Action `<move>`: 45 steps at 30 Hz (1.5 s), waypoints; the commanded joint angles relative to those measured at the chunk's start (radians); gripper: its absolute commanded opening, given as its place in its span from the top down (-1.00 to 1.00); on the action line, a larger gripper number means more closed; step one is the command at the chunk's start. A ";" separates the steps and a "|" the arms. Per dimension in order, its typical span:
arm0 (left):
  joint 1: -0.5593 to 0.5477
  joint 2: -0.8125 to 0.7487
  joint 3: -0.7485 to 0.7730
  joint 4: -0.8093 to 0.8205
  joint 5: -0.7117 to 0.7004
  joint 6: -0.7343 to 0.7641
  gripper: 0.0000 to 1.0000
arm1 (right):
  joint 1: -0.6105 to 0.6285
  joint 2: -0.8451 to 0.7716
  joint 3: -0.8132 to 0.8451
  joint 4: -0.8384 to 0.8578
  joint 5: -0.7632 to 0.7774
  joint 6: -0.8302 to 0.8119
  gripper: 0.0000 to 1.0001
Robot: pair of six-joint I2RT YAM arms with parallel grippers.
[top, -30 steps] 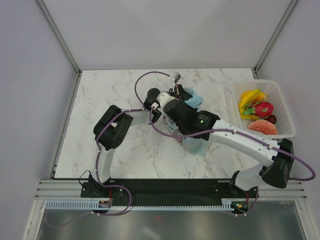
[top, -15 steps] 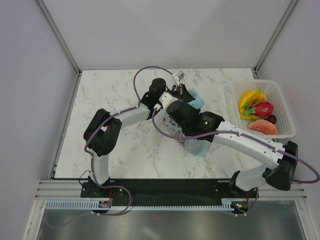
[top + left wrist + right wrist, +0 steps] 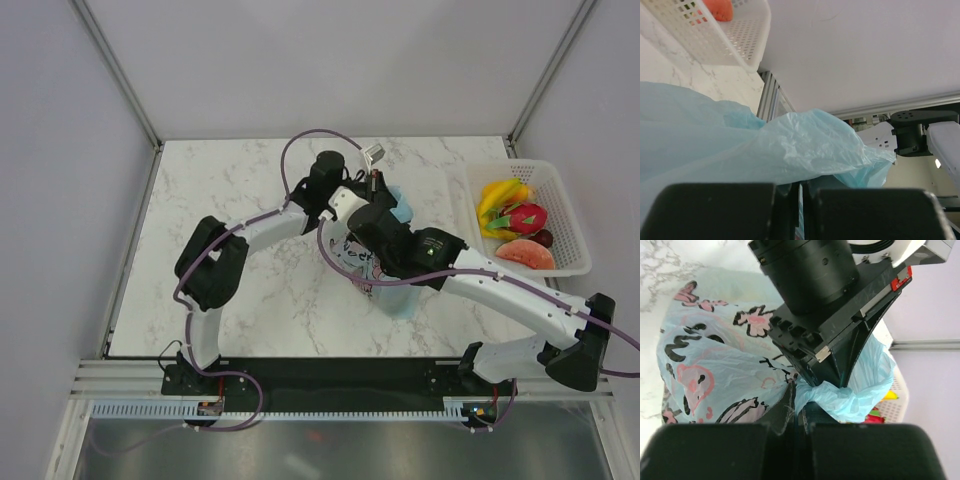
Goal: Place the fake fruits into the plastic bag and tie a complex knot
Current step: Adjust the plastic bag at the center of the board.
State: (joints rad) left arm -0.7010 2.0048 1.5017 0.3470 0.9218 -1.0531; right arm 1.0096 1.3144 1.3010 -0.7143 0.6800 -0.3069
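The light-blue plastic bag (image 3: 398, 292) with pink doodles (image 3: 710, 360) lies in the middle of the table, under both arms. My left gripper (image 3: 378, 190) is shut on a bunched blue fold of it (image 3: 805, 145), pinched at the jaws (image 3: 801, 187). My right gripper (image 3: 362, 222) is shut on another twisted strip of the bag (image 3: 799, 410), directly below the left gripper's black body (image 3: 840, 315). The fake fruits, yellow bananas (image 3: 497, 195), dragon fruit (image 3: 524, 216) and an orange-red slice (image 3: 525, 255), lie in the white basket (image 3: 572, 215). Whether the bag holds anything is hidden.
The white mesh basket (image 3: 735, 35) stands at the table's right edge, close to the bag. Purple cables (image 3: 300, 150) loop above the left arm. Grey walls and a metal frame enclose the marble table (image 3: 220, 190).
Both arms have shifted to the right, the left one stretching out farther across the table. The bag's top has been pulled rightward with them. Both grips stay shut.
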 commanded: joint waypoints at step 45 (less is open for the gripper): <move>-0.078 0.051 -0.279 0.629 -0.205 -0.455 0.95 | 0.032 -0.167 -0.086 0.032 -0.092 0.546 0.10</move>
State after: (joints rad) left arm -0.7803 2.1010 1.2213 0.9878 0.7330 -1.5608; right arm 1.0321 1.1660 1.2121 -0.7185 0.5976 0.2157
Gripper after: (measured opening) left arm 0.025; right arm 0.425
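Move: Both hands already hold the upper part of the bag, close together. The bag's filled body rests on the table roughly 17 cm below the right hand, about 2 cm back and 3 cm to its left. From the left hand that body is about 5 cm back, 3 cm left and 17 cm down. The fruit basket stands some 40 cm to the right of the right hand, around 13 cm farther out and 20 cm lower. The right fingers, shut on the bag's twisted plastic, part to nearly half open after drawing back about 4 cm with a brief dip, the wrist rolling some 30 degrees, left side rising. The left hand keeps its pinch on the bag, easing back and right, rising a little and then sinking about 5 cm while its wrist rolls. ##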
